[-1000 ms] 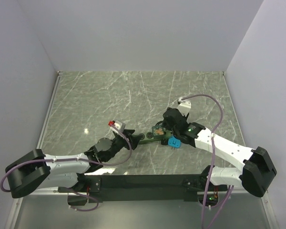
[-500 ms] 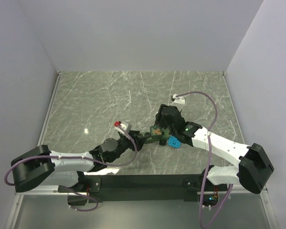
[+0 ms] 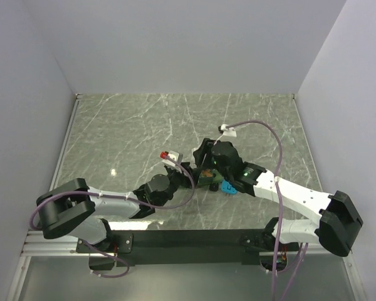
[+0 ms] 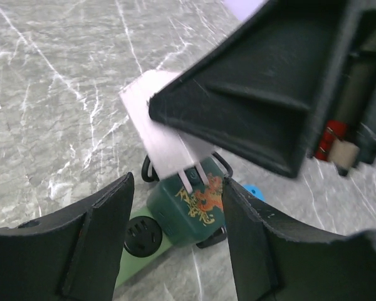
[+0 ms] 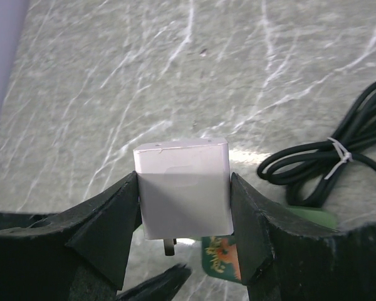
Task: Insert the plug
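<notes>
The white plug (image 5: pixel 183 187) is a square block, and my right gripper (image 5: pixel 185 182) is shut on its two sides. Two metal prongs show beneath it. The plug (image 4: pixel 166 141) hangs tilted above the dark green socket cube (image 4: pixel 188 210), which carries an orange dragon print, and its prongs (image 4: pixel 191 179) are still well above the cube's top face. My left gripper (image 4: pixel 178 185) is open with its fingers in the air near the plug. From above, the right gripper (image 3: pixel 205 162) hides the plug and the left gripper (image 3: pixel 185 182) is held high near the right one.
A light green strip (image 4: pixel 141 263) with a round black socket (image 4: pixel 142 237) runs out from the cube. A coiled black cable (image 5: pixel 326 157) lies behind it. A small blue part (image 3: pixel 228 187) lies on the marbled table just right of the cube.
My left arm has slid right until its fingers are close to the plug. My right gripper has carried the plug left, from beside the cube to above it.
</notes>
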Robot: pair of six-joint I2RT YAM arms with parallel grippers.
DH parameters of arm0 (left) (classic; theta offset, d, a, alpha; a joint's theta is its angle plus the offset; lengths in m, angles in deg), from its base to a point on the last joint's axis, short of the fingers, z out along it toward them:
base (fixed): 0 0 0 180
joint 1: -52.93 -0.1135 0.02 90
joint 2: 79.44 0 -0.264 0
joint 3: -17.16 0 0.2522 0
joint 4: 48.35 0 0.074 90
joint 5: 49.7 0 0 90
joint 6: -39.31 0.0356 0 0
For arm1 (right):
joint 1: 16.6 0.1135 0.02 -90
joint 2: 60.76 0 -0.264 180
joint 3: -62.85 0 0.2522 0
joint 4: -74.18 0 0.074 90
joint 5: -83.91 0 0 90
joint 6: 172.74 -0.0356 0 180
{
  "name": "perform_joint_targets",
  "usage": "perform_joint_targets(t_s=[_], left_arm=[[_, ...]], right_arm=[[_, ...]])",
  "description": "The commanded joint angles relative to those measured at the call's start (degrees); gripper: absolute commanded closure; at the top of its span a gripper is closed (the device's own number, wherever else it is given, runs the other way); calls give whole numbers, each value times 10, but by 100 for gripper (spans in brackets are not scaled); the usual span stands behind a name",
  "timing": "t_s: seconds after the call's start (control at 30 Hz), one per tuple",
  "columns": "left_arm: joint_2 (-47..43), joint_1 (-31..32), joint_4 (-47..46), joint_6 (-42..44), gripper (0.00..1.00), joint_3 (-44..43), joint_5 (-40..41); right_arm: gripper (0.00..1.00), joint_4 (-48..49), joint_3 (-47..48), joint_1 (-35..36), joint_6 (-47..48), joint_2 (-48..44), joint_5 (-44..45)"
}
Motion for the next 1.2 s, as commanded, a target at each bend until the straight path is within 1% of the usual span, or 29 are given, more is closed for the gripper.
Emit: perform_joint_targets(t_s=[0.0,0.23,0.3,0.43,0.57,0.67,0.7,0.73,0.77,0.87,0.9,1.03,1.07,1.1,1.17], left_arm=[[7,-2,-60,-26,36,-16,29],[5,-25,-107,-68,36,7,33],[8,-34,-106,-78,36,9,27],[23,-39,-110,-85,39,1,18],[30,-43,-145,-93,43,15,18],[30,-48,-153,-94,50,18,11],[31,-48,-160,-93,55,20,0],[31,-49,-172,-90,58,24,-4],[31,-49,-178,-90,63,29,-8],[26,-50,-182,-86,71,36,-29],[24,-50,-181,-85,76,37,-39],[14,-50,-189,-74,83,48,-62],[10,-51,-191,-72,88,51,-65],[5,-51,-189,-71,92,53,-68],[-4,-52,-177,-65,99,54,-69]], right_arm=[[100,55,14,13,1,-10,-16],[100,69,13,23,0,-4,-29],[100,69,13,23,-3,-3,-31],[100,85,8,24,-7,-3,-54],[100,89,6,27,-12,0,-66],[100,91,1,27,-15,3,-71],[100,92,-2,27,-15,1,-72],[100,93,-4,27,-16,0,-72],[100,96,-6,27,-15,0,-72],[100,105,-15,27,-8,-8,-72],[100,110,-21,27,-5,-14,-71],[100,122,-24,26,6,-25,-72],[100,121,-23,26,12,-26,-72],[99,121,-23,26,16,-28,-75],[92,123,-24,25,23,-32,-80]])
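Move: The white plug, already held in the right fingers with its prongs down, is about 5 cm ahead of the open left fingers, 2 cm to their right and roughly 1 cm higher. From the right hand, those left fingers wait some 5 cm back and 2 cm left. Counted from the left hand, the green cube lies roughly 3 cm ahead, 6 cm right and 10 cm below; the blue plug 2 cm back, 13 cm right and 13 cm below. The left fingers shut on the white plug's prong-end part and pinch it while the right fingers keep their own hold. To get there the left hand goes about 2 cm forward, with some rise and a little left, rolling some 15 degrees left side down, then eases back slightly; the right hand brings the plug about 3 cm left and 1.5 cm up, drawing back slightly. ##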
